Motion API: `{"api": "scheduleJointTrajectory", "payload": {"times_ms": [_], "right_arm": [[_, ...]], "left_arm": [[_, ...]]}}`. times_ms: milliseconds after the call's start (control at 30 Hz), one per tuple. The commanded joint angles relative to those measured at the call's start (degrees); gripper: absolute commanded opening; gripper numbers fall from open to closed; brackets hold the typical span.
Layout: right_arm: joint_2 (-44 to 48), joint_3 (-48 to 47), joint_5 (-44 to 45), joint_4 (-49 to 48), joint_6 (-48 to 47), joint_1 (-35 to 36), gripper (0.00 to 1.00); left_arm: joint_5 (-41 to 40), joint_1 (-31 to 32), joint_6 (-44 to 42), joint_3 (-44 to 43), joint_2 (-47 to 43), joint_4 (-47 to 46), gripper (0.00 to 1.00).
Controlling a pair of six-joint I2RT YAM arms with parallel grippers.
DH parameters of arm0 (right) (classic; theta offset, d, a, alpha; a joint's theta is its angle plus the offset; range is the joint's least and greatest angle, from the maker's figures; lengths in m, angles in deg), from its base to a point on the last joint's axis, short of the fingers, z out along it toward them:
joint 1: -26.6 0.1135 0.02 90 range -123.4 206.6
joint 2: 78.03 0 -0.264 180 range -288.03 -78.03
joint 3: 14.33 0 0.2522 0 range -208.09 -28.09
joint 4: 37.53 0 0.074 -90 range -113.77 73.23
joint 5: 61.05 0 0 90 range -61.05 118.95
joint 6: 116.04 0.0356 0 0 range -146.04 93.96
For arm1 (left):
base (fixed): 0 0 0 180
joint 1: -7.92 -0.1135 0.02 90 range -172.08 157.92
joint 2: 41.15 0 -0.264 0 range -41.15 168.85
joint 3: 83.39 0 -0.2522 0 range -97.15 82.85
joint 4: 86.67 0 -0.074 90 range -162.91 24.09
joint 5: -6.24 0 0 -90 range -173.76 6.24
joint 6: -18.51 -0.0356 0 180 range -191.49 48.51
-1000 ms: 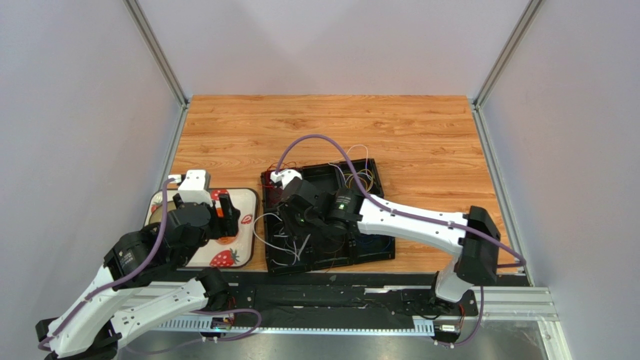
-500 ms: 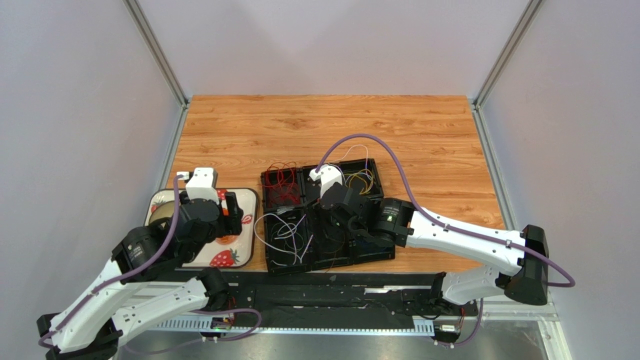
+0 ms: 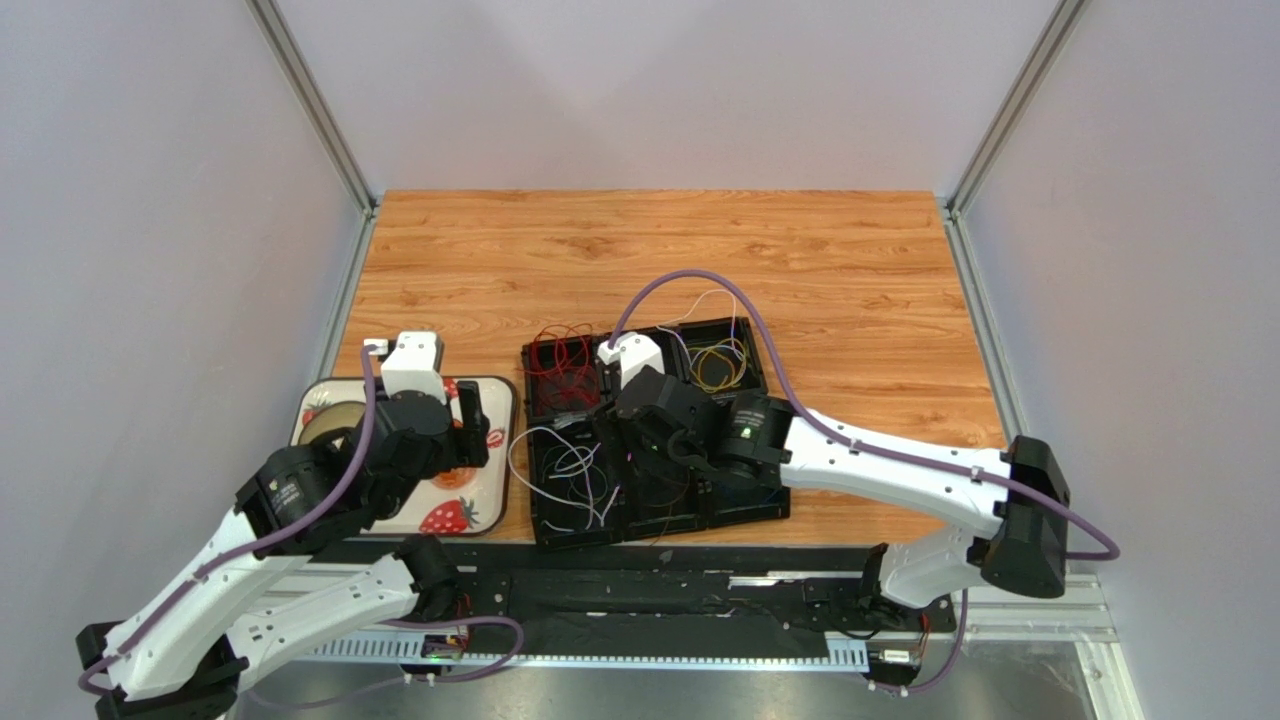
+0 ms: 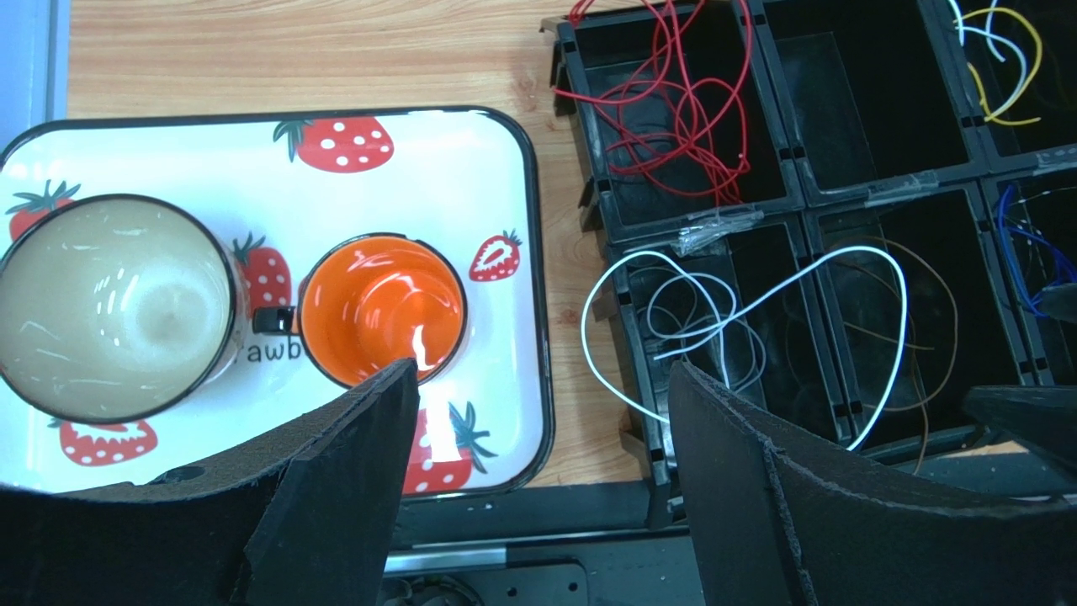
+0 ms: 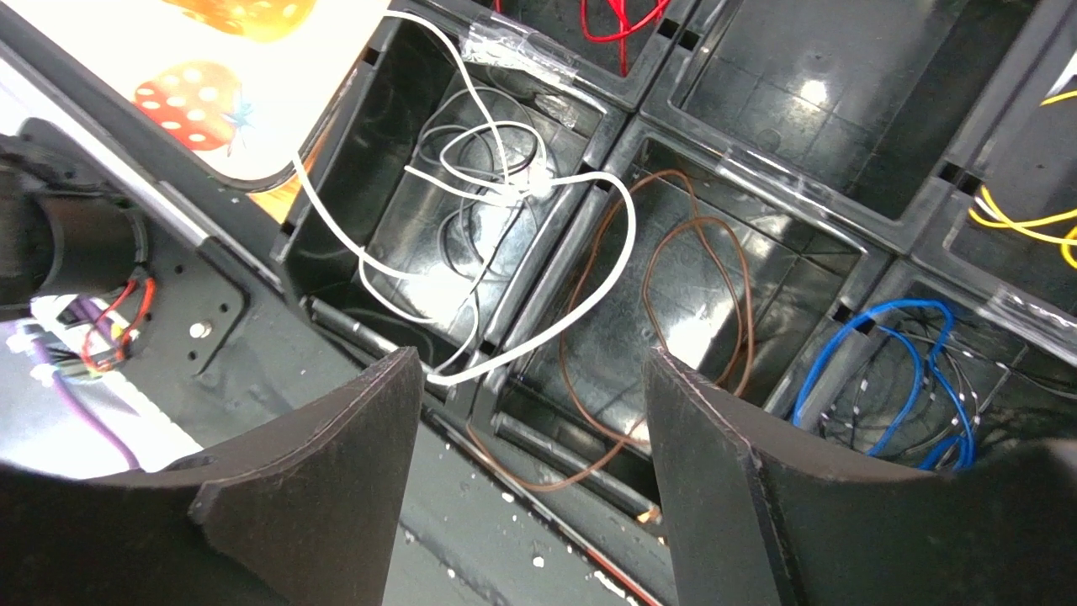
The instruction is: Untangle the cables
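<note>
The cables lie in a black compartment tray [image 3: 769, 507]. Red ones [image 3: 564, 360] fill the back left cell. White loops [image 3: 564, 468] sit in the front left cell and spill over its wall. A brown cable [image 5: 689, 291] lies in the front middle cell, blue ones [image 5: 904, 366] to its right, and yellow ones [image 3: 724, 365] at the back right. My right gripper [image 5: 531, 360] hovers open above the middle of the tray, by the white loop [image 5: 594, 278] and the brown cable, holding nothing. My left gripper [image 4: 544, 373] stands open and empty above the right part of the strawberry tray.
A strawberry-print tray [image 4: 417, 202] left of the black tray carries a beige cup [image 4: 114, 309] and an orange cup [image 4: 379, 309]. A black base rail [image 3: 676, 578] runs along the near edge. Metal frame posts and grey walls close in both sides.
My right gripper has opened and lifted off the front left cell, swinging right and then partly back. The white cable now lies loose. My left arm has shifted slightly.
</note>
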Motion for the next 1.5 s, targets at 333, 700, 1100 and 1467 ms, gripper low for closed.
{"api": "scheduleJointTrajectory", "payload": {"times_ms": [333,700,1100,1467], "right_arm": [[-7.68,-1.46,0.58,-4.76,5.71,-7.05,0.64],[-14.97,-3.21,-4.07,-6.61,6.15,-8.45,0.31],[-19.19,-8.83,-11.89,-9.42,5.27,-5.82,0.0],[-27.46,-11.38,-17.35,-13.3,3.51,-5.11,0.0]], "left_arm": [[0.81,-0.31,-0.27,0.31,1.59,-0.6,0.8],[1.07,-0.31,-0.36,0.22,1.23,-0.78,0.79],[1.16,-0.31,-0.36,0.39,1.32,-0.87,0.79],[1.25,-0.31,-0.71,0.39,1.94,-1.04,0.79]]}}
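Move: The raised arch of the white cable, leaning over the divider beside the brown cable, is about 4 cm ahead of the right hand, 2 cm to its left and 8 cm below. The white cable's bundle lies some 3 cm ahead and 9 cm left; the brown cable 4 cm ahead and 1 cm right; the blue cable 4 cm ahead and 12 cm right, all roughly 14 cm down. From the left hand the arch is about 20 cm right, 5 cm ahead and 14 cm below. The white cable's arch is what the right hand reaches for: it goes about 5 cm forward while sinking, its open fingers shutting on the last stretch down to pinch the strand. Still shut, the hand rises slightly, then swings some 8 cm left and a little back over the front-left compartment, dipping again at the end as the fingers tip about 15 degrees steeper than at the start. ##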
